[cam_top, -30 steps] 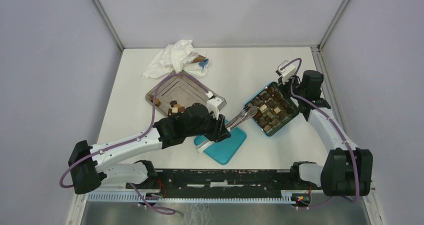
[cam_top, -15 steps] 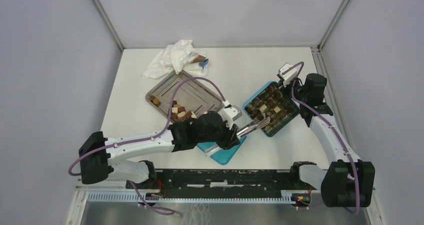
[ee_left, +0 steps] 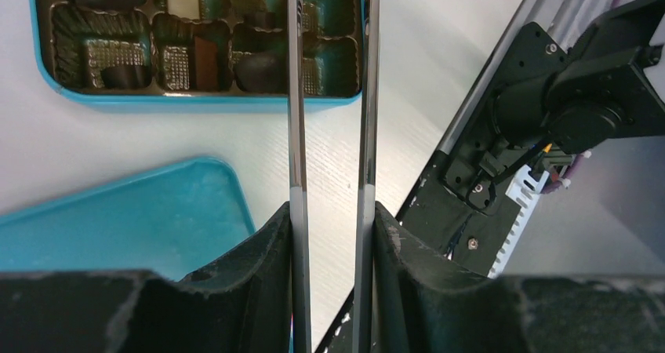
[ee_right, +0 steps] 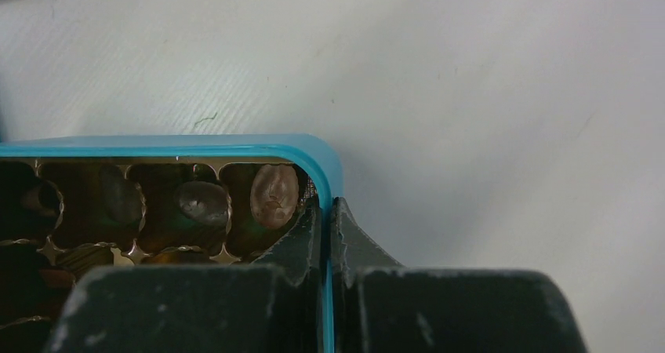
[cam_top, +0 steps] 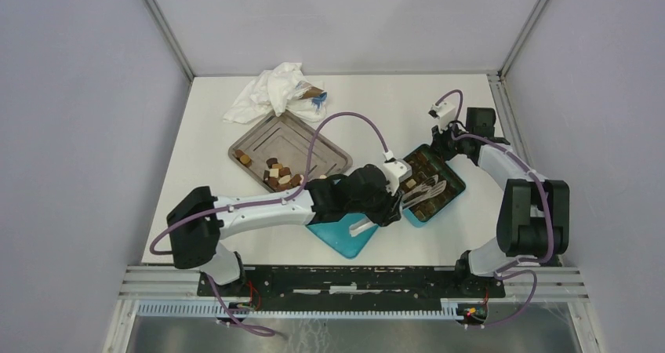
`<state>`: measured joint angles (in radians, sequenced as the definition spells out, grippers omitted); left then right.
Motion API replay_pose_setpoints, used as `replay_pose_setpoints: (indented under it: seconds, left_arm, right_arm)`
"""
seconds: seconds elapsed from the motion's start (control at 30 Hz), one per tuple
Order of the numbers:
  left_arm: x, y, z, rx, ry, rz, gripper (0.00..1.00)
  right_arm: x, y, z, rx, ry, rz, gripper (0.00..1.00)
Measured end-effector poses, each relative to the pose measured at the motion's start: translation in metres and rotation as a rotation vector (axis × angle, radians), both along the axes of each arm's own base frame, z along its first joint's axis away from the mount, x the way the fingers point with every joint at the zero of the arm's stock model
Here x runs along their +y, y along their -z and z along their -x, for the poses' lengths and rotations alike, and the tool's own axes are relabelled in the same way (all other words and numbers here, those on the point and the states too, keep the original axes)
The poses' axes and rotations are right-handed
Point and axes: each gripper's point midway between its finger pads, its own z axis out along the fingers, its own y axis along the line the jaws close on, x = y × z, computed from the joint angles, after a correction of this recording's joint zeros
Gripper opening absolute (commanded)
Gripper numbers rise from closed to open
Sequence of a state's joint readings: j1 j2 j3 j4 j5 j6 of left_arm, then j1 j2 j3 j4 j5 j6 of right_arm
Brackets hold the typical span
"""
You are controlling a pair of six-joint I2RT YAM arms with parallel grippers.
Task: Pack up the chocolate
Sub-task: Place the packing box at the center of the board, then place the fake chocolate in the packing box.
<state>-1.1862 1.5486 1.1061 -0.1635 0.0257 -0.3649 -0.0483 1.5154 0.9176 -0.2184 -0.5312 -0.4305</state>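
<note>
Chocolate pieces (cam_top: 280, 174) lie on the metal tray (cam_top: 302, 137); more chocolate (cam_top: 426, 165) fills cells of the teal box (cam_top: 461, 185). My left gripper (cam_top: 394, 201) is shut on metal tongs (cam_top: 423, 190), which reach over the box. In the left wrist view the tongs (ee_left: 296, 94) run up between my gripper's (ee_left: 331, 209) fingers, past the box (ee_left: 196, 102) and its chocolate (ee_left: 259, 68); their tips are out of frame. My right gripper (cam_top: 441, 136) is shut on the box's far wall (ee_right: 196, 145). The right wrist view shows the gripper (ee_right: 325, 212) pinching the rim beside a brown chocolate (ee_right: 273, 194).
The teal lid (cam_top: 345, 234) lies flat near the front edge, under my left forearm, and shows in the left wrist view as the lid (ee_left: 118, 220). A crumpled white cloth (cam_top: 270, 90) with a wrapper sits at the back left. The black base rail (ee_left: 502, 157) lies close by.
My left arm has swung right, carrying the tongs farther over the box. The right arm has folded in, and the box has shifted slightly nearer.
</note>
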Motion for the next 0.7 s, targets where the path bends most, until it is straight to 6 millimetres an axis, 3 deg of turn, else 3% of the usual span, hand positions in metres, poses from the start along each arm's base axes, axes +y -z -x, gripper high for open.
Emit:
replay_pose_setpoints:
  seconds: [0.13,0.27,0.5,0.7]
  left_arm:
    - [-0.013,0.012,-0.005,0.015,0.0,-0.037,0.02]
    - [-0.023,0.022,-0.009,0.03,0.001,-0.072,0.02]
    - [-0.032,0.029,-0.012,0.044,0.005,-0.096,0.02]
    - [-0.035,0.037,-0.008,0.067,0.024,-0.115,0.02]
  right_arm:
    - [-0.002,0.019,0.002,0.079,0.004,-0.005,0.07]
    - [-0.001,0.029,0.005,0.129,0.007,-0.015,0.25]
    - [0.001,0.022,0.0,0.121,0.01,-0.033,0.41]
    - [-0.003,0.021,0.0,0.122,0.02,-0.044,0.43]
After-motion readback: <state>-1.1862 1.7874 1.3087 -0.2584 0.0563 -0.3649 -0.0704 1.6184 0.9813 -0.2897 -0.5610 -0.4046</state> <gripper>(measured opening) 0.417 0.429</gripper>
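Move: My right hand holds the packing box by its far right wall near the far corner, the table some 8 cm below. The box's middle is about 10 cm back, 4 cm left and 4 cm lower; the blue lid is some 18 cm back and 26 cm left. For my left hand, carrying the tongs, the box's middle lies about 9 cm right, 6 cm ahead and 9 cm lower, the lid 12 cm left and 2 cm back. I lower my right hand about 3 cm, the fingers tipping a little farther down, to set the box's raised far side on the table, then open to let go of the wall and rise about 1 cm, fingers still astride it. My left hand keeps its tongs and sinks while going right, 3 to 4 cm each, towards and over the box. ##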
